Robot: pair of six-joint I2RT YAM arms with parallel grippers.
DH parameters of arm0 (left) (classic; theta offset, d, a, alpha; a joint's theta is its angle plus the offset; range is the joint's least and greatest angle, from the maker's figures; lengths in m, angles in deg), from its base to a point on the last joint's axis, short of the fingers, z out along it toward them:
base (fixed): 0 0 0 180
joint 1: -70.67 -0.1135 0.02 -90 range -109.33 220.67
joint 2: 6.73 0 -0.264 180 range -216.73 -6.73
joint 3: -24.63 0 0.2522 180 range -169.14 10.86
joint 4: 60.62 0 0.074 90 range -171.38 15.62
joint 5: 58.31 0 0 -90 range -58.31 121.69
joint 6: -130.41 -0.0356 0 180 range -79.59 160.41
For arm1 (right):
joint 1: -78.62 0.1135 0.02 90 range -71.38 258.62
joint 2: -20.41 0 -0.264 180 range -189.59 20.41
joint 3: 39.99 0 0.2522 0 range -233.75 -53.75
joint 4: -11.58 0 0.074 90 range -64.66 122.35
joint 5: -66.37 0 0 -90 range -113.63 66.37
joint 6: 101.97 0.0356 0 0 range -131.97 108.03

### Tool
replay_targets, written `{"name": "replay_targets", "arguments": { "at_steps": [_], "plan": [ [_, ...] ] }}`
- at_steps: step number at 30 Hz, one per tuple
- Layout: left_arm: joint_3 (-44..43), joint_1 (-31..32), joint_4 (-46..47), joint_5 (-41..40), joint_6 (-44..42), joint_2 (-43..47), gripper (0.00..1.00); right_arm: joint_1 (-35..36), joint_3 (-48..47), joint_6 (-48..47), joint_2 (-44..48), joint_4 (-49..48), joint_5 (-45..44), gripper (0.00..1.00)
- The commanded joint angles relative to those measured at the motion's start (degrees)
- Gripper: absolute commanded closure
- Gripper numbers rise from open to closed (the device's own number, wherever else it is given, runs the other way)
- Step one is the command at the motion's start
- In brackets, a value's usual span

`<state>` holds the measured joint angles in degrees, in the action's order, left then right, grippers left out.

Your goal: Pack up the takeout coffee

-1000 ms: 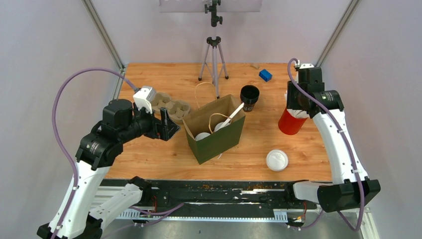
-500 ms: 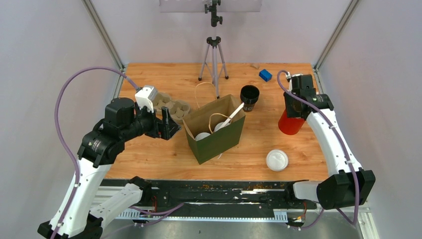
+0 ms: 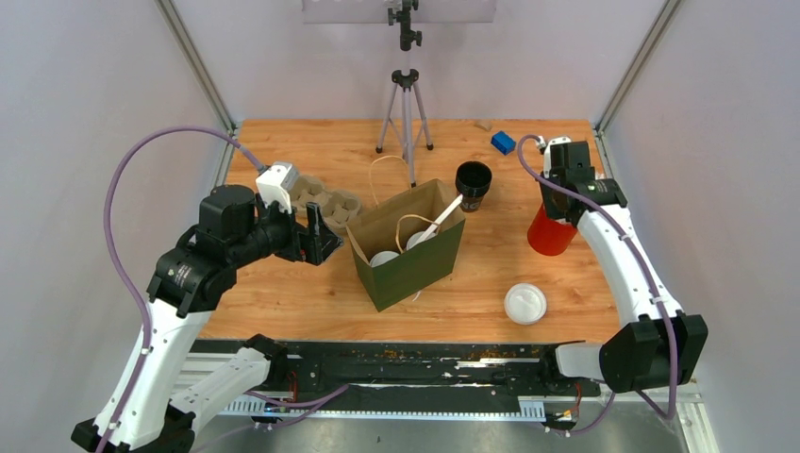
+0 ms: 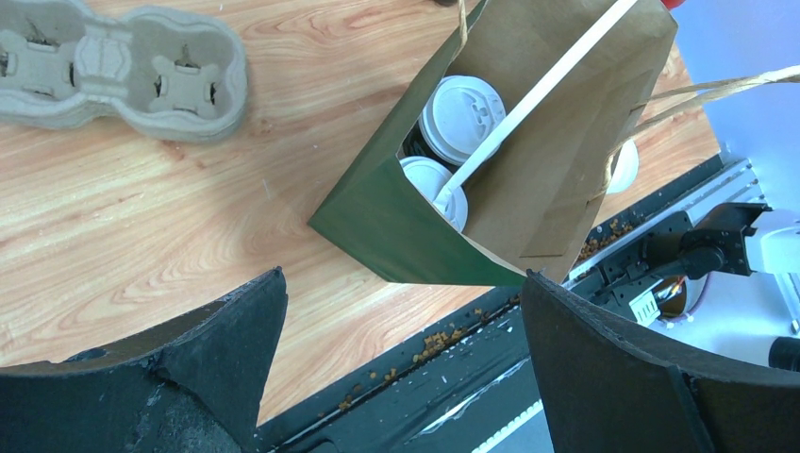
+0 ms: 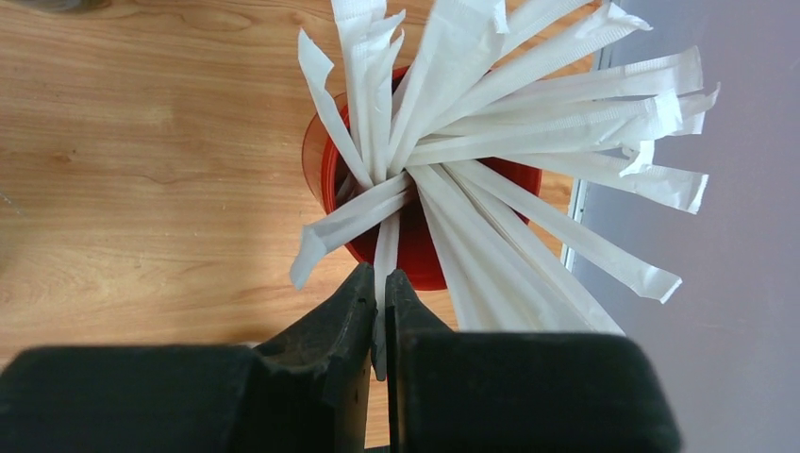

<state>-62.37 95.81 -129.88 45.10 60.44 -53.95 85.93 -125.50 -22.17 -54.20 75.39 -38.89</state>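
The takeout coffee, two dark cups with white lids point(image 3: 384, 258) point(image 3: 420, 238), stands inside the open green paper bag point(image 3: 415, 269) mid-table, with a wrapped straw point(image 3: 445, 213) leaning out of it. In the left wrist view both lids point(image 4: 462, 111) point(image 4: 426, 181) show in the bag point(image 4: 396, 226). My left gripper point(image 3: 316, 236) point(image 4: 404, 288) hangs open just left of the bag, holding nothing. My right gripper point(image 3: 558, 209) point(image 5: 380, 283) is above the red cup point(image 3: 548, 234) point(image 5: 415, 250) of wrapped straws, shut on one straw point(image 5: 385, 247).
A black stack of lidless cups point(image 3: 473, 184) stands behind the bag. A loose white lid point(image 3: 525, 303) lies at front right. A cardboard cup carrier point(image 3: 323, 201) point(image 4: 123, 71) sits left of the bag, with a tripod point(image 3: 406, 104) and a blue block point(image 3: 503, 142) at the back.
My right gripper has sunk a little over the red cup and closed its jaws on one straw. The left arm has barely shifted.
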Motion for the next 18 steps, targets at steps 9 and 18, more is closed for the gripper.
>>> {"name": "replay_targets", "arguments": {
  "at_steps": [9, 18],
  "plan": [
    [-1.11, 0.34, 1.45, 0.45, -0.64, -0.35, 0.0, -0.2, -19.54, 2.72, 1.04, 19.94, -3.32, 0.92],
    [-1.03, 0.32, 2.24, 1.54, 0.12, -0.94, 0.0, -0.19, -37.63, 5.11, -0.7, 31.91, -2.83, 0.91]
  ]
}}
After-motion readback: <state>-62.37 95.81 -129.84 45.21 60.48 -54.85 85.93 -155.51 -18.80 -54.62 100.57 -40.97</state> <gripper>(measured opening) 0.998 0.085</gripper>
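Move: The straw already pinched in the right gripper is bound for the paper bag, about 30 cm to that hand's left, 5 cm back and 10 cm lower. The red cup of straws stands some 3 cm ahead of and 12 cm below the fingers. The black cup is roughly 9 cm ahead and 18 cm left, the white lid 11 cm back and 8 cm left. From the left hand, the bag lies about 17 cm right, 3 cm ahead and 22 cm down. Keep the right gripper shut on the wrapped straw and draw it up out of the bunch in the red cup, about 13 cm, quickly and nearly straight up at first. Ease back towards the base by some 4 cm as it climbs, mostly in the later part, tipping the fingers slightly upward. ##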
